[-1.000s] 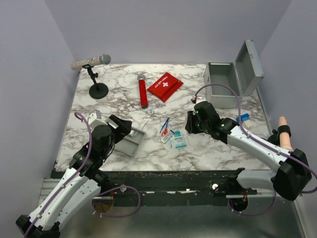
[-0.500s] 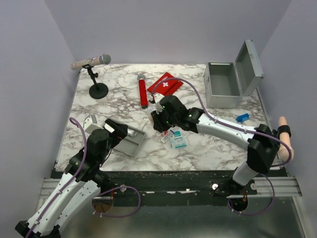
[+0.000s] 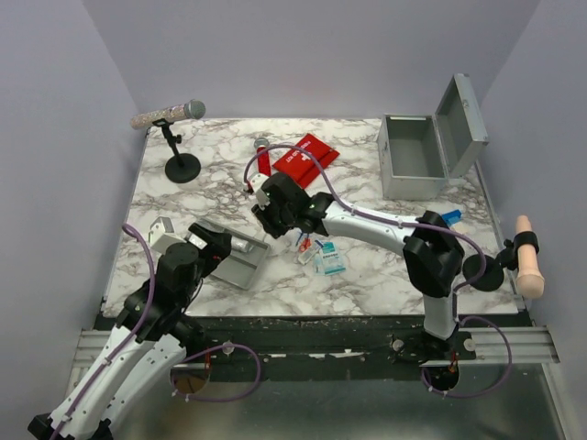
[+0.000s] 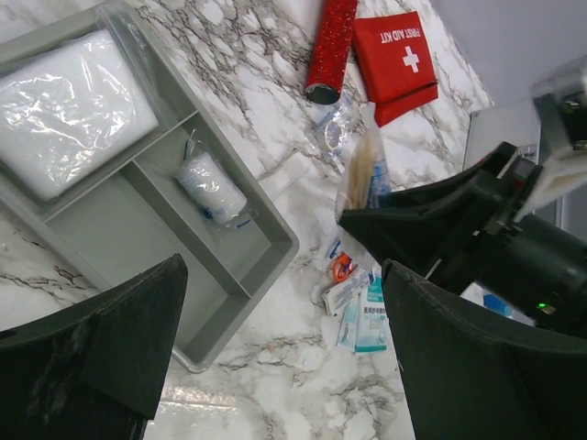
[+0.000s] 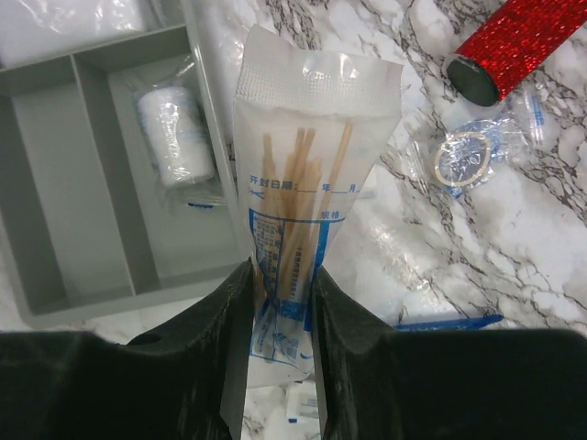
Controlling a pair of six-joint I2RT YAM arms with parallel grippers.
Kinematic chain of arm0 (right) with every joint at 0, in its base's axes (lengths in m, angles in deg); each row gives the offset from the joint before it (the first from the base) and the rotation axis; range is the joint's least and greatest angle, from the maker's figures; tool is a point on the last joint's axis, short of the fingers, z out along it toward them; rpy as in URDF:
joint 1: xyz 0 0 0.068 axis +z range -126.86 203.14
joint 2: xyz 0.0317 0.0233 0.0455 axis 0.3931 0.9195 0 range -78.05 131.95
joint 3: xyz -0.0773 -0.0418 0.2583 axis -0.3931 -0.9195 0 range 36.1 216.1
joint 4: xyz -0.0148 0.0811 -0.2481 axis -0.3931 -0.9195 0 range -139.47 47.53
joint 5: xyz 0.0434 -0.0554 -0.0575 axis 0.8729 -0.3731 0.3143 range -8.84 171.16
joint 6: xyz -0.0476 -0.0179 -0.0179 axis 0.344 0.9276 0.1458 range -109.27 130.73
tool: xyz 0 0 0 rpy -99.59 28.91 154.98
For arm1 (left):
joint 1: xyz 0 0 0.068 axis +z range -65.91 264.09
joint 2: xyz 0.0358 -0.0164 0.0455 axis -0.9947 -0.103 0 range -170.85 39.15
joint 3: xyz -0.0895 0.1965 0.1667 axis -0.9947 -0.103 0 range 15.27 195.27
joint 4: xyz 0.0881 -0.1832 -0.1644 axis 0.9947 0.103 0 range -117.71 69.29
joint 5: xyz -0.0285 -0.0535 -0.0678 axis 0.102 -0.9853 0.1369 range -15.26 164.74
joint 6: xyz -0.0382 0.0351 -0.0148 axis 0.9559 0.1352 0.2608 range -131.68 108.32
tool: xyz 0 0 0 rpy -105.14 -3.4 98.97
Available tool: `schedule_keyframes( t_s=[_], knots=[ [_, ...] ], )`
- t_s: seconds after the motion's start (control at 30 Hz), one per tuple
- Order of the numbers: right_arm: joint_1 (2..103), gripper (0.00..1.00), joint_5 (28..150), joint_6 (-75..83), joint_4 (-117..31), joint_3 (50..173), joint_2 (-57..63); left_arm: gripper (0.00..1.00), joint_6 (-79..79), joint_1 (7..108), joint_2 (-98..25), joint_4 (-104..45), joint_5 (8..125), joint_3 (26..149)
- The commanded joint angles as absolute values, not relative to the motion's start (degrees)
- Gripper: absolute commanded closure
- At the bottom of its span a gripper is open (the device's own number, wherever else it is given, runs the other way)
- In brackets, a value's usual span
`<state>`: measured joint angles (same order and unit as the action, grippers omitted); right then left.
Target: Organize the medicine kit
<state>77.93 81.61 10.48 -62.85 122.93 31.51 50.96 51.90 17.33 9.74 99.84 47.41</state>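
The medicine kit (image 3: 411, 161), a grey metal box with its lid up, stands at the back right. My right gripper (image 5: 280, 293) is shut on a clear packet of wooden swab sticks (image 5: 298, 174) and holds it above the right rim of the shallow grey tray (image 5: 55, 183). From above, the right gripper (image 3: 268, 220) hangs just right of the tray (image 3: 240, 268). A gauze roll (image 5: 174, 137) lies in one tray compartment. My left gripper (image 4: 284, 367) is open and holds nothing, well above the tray's near corner (image 4: 138, 220).
A red glitter tube (image 3: 264, 172) and a red first-aid pouch (image 3: 305, 158) lie at the back centre. Small packets and scissors (image 3: 321, 255) sit right of the tray. A microphone stand (image 3: 181, 163) is at the back left. A blue item (image 3: 449, 217) lies near the kit.
My right arm has swung left across the table, from its middle to over the tray's right edge, carrying the swab packet. The left arm has drawn back slightly.
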Motion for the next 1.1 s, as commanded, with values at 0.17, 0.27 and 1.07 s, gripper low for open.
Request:
schedule_keyframes(
  t_s=[0.17, 0.27, 1.07],
  knots=[
    [81.59, 0.63, 74.84, 15.03, -62.77, 131.63, 41.39, 0.03, 48.44, 52.36, 20.52, 12.72, 102.86, 49.20],
    [82.64, 0.63, 75.01, 16.26, -62.94, 133.30, 42.53, 0.03, 47.92, 52.36, 20.08, 12.72, 102.95, 49.11],
    [86.69, 0.24, 69.48, 15.57, -64.00, 131.64, 42.90, 0.03, 47.92, 52.36, 21.22, 11.40, 101.02, 47.09]
  ],
)
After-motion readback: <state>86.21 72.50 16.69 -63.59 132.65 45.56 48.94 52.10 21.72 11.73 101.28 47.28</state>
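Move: The right hand already holds the swab packet and takes it to the tray's bandage-roll compartment, whose middle lies about 5 cm to its left, 4 cm back and 9 cm below. The roll is 7 cm left and 2 cm back; a white packet lies just outside the tray, 3 cm ahead; the bagged tape ring is 10 cm ahead and 4 cm right. From the left hand, the compartment is roughly 4 cm ahead, 8 cm right and 16 cm down. The right fingers, still pinching the swab packet at first, open wide and let go of it over the compartment's near-right end, beside the bandage roll. Before that the hand carries it about 6 cm left and, in two dips with a slight rise between, some 6 cm down, drawing back about 2 cm as the wrist tilts roughly 10 degrees. ##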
